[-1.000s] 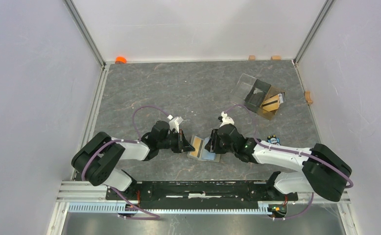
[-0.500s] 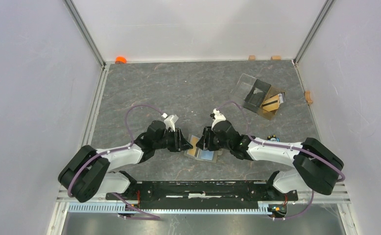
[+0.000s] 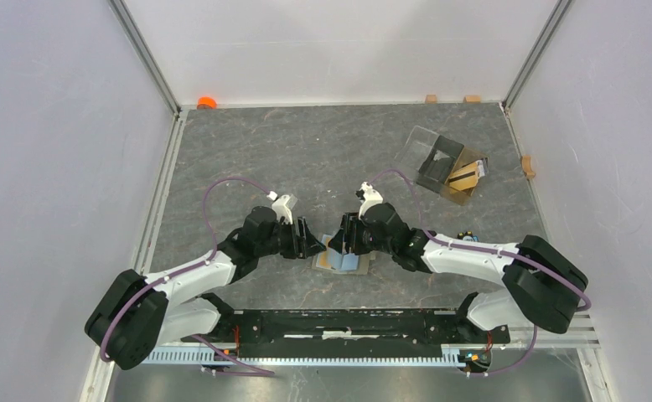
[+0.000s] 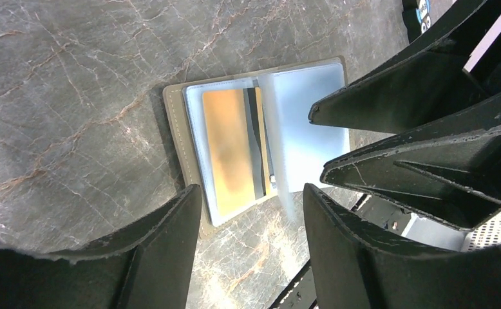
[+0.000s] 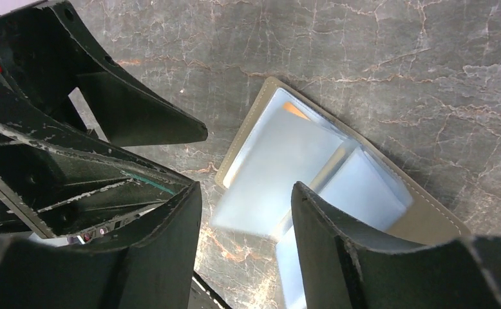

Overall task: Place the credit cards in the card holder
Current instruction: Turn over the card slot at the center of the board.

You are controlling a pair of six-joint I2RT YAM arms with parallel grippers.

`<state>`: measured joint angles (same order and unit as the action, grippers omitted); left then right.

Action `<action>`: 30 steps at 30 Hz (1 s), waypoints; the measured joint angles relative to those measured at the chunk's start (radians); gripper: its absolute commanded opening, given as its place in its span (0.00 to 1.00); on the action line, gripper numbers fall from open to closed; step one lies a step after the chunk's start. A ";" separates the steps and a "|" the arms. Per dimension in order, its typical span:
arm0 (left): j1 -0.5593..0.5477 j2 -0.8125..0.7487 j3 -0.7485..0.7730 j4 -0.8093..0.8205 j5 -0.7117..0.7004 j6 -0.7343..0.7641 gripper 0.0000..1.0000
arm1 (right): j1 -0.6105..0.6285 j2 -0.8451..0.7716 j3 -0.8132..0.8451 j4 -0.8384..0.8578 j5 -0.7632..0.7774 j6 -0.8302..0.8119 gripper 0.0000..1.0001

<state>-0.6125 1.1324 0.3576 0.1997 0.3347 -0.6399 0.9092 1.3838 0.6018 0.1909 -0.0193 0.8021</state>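
The card holder [image 3: 342, 260] lies open and flat on the table between my two grippers. In the left wrist view its olive rim [image 4: 176, 132] frames a gold credit card [image 4: 228, 151] with a dark stripe, tucked in a clear sleeve; a pale blue-grey page [image 4: 309, 96] lies beside it. My left gripper [image 4: 251, 193] hangs open above the holder's near edge and holds nothing. My right gripper [image 5: 246, 190] is open too, over the pale pages [image 5: 280, 161], with one loose page rising blurred between its fingers. Both grippers [image 3: 310, 241] [image 3: 345, 237] nearly face each other.
A clear plastic box [image 3: 434, 155] with a dark compartment and a tan card-like piece [image 3: 465, 176] sits at the back right. A small blue-black item [image 3: 467, 239] lies by the right arm. An orange object [image 3: 207, 102] rests at the back left corner.
Both grippers opened wider and drew slightly away from the front edge. The left one had been nearly shut a second ago. The card holder slid slightly left.
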 measured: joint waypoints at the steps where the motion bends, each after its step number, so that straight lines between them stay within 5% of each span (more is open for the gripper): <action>1: 0.000 0.000 0.000 -0.001 0.001 0.002 0.66 | 0.000 -0.003 0.000 0.000 0.002 -0.001 0.58; 19: 0.000 -0.043 -0.018 0.002 -0.013 0.003 0.65 | -0.017 0.000 0.016 -0.060 0.075 -0.043 0.60; 30: -0.007 -0.033 0.031 -0.046 -0.030 0.013 0.63 | -0.283 -0.211 0.162 -0.370 0.240 -0.263 0.88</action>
<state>-0.6197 1.0996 0.3885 0.1539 0.3046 -0.6273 0.6262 1.1732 0.7635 -0.1787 0.2211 0.5392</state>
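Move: The clear slot page, half raised at the middle of the open card holder, lies about 6 cm below the right hand, 2 cm back and roughly level sideways. The gold card under it is some 3 cm to that hand's left and 2 cm back; the card box is about 22 cm ahead and 29 cm right. From the left hand the slot page is some 6 cm right, 2 cm back and 5 cm below. Close over the raised slot page, though contact can't be made out, the right hand eases down about 1.5 cm towards the holder. It then lifts and speeds off right and forward towards the card box, some 12 cm right, 9 cm out and 8 cm up, turning roughly 20 degrees clockwise, fingertips tilting up and fingers opening wider. ##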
